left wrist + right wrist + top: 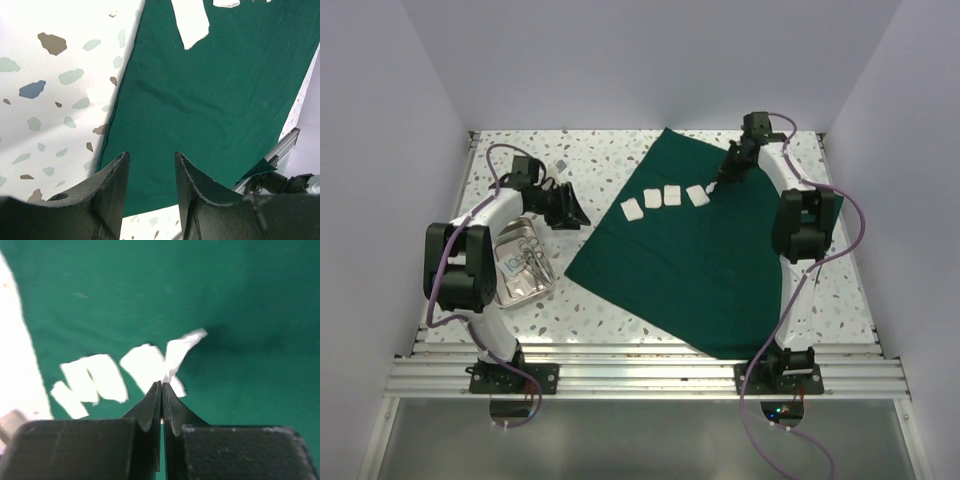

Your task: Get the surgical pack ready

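Note:
The dark green cloth (700, 260) lies spread flat over the middle and right of the table. Several white gauze squares (653, 199) sit in a row near its far left edge. My right gripper (717, 183) is at the right end of that row, shut on the edge of one gauze square (184, 345), which hangs down from its tips (162, 383). My left gripper (570, 210) hovers open and empty by the cloth's left edge (150, 159). The steel tray (542, 285) holding silver instruments (528, 260) rests near the left arm.
Speckled tabletop (55, 90) shows left of the cloth. In the left wrist view the cloth (210, 100) runs toward the aluminium rail (282, 147) at the table's near edge. White walls close in both sides.

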`<state>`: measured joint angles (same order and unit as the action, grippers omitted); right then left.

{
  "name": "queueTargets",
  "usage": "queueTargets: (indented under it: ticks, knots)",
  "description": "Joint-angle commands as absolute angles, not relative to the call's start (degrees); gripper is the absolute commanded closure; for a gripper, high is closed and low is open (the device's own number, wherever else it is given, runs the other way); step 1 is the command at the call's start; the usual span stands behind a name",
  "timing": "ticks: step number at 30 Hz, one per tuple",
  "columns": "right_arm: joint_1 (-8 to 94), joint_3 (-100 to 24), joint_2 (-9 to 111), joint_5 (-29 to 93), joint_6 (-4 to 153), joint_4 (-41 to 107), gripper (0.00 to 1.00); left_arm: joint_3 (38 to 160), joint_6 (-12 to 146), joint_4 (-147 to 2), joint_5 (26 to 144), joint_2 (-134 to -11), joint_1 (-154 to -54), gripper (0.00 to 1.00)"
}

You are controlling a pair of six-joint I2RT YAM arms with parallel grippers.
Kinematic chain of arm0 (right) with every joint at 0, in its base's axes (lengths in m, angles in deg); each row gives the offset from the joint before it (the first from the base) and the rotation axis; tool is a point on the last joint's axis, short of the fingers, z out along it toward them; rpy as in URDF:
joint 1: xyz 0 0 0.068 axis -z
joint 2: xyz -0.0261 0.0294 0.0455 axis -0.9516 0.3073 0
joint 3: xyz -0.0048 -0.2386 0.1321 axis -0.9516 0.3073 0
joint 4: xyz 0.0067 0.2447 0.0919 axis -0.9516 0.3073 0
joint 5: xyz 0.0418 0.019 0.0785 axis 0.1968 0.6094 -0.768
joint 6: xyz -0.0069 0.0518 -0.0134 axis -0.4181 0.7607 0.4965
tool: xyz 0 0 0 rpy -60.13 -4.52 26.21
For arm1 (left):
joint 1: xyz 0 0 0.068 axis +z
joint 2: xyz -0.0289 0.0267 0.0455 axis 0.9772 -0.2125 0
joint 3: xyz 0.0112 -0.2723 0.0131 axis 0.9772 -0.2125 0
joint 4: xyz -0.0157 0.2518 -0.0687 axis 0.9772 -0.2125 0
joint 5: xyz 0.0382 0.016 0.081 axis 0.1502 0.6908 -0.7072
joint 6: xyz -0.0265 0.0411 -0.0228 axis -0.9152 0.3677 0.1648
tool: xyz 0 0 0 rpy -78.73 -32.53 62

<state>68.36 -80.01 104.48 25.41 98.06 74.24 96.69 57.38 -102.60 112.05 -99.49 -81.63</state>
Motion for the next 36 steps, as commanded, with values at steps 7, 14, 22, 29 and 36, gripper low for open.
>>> queueTargets:
  ticks: [7,14,22,29,36]
  knots:
    - [65.3,-77.4,97.4,18.3,104.4,65.2,1.0,96.7,57.2,-101.2,113.8,-99.7,-82.0,0.55]
    - [64.0,-77.9,100.3,17.2,104.8,64.9,1.0,96.9,57.2,-101.5,113.8,-99.6,-82.1,0.55]
    - [64.2,-76.4,101.6,18.3,101.5,66.6,1.0,97.1,57.1,-101.6,113.7,-99.6,-82.1,0.55]
    - [64.1,-75.9,103.3,17.2,98.7,67.3,1.0,96.9,57.5,-101.6,114.1,-99.6,-82.1,0.55]
    - [64.3,-76.9,104.4,18.6,96.8,69.4,1.0,97.2,57.4,-101.5,114.2,-99.6,-82.1,0.55]
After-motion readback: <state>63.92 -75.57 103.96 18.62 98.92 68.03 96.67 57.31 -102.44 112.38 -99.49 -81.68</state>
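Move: I already hold the gauze pad from the right end of the row in my right hand. The third gauze from the left lies about 11 cm to its left, 3 cm back and 4 cm below. The fourth gauze is nearer, some 5 cm left and 3 cm back, and the second gauze about 15 cm left and 4 cm back, both equally low. From my left hand the third gauze lies roughly 20 cm right, 10 cm ahead and 7 cm down. With the fingers still shut on the gauze pad, I carry it in an arc with my right hand: up about 5 cm and left about 7 cm, across the fourth gauze towards the third. Then I lower about 5 cm, easing slightly back, over the place where those two adjoin. The wrist rolls some 10 degrees on the way over, left side rising, and turns slightly counter-clockwise. ##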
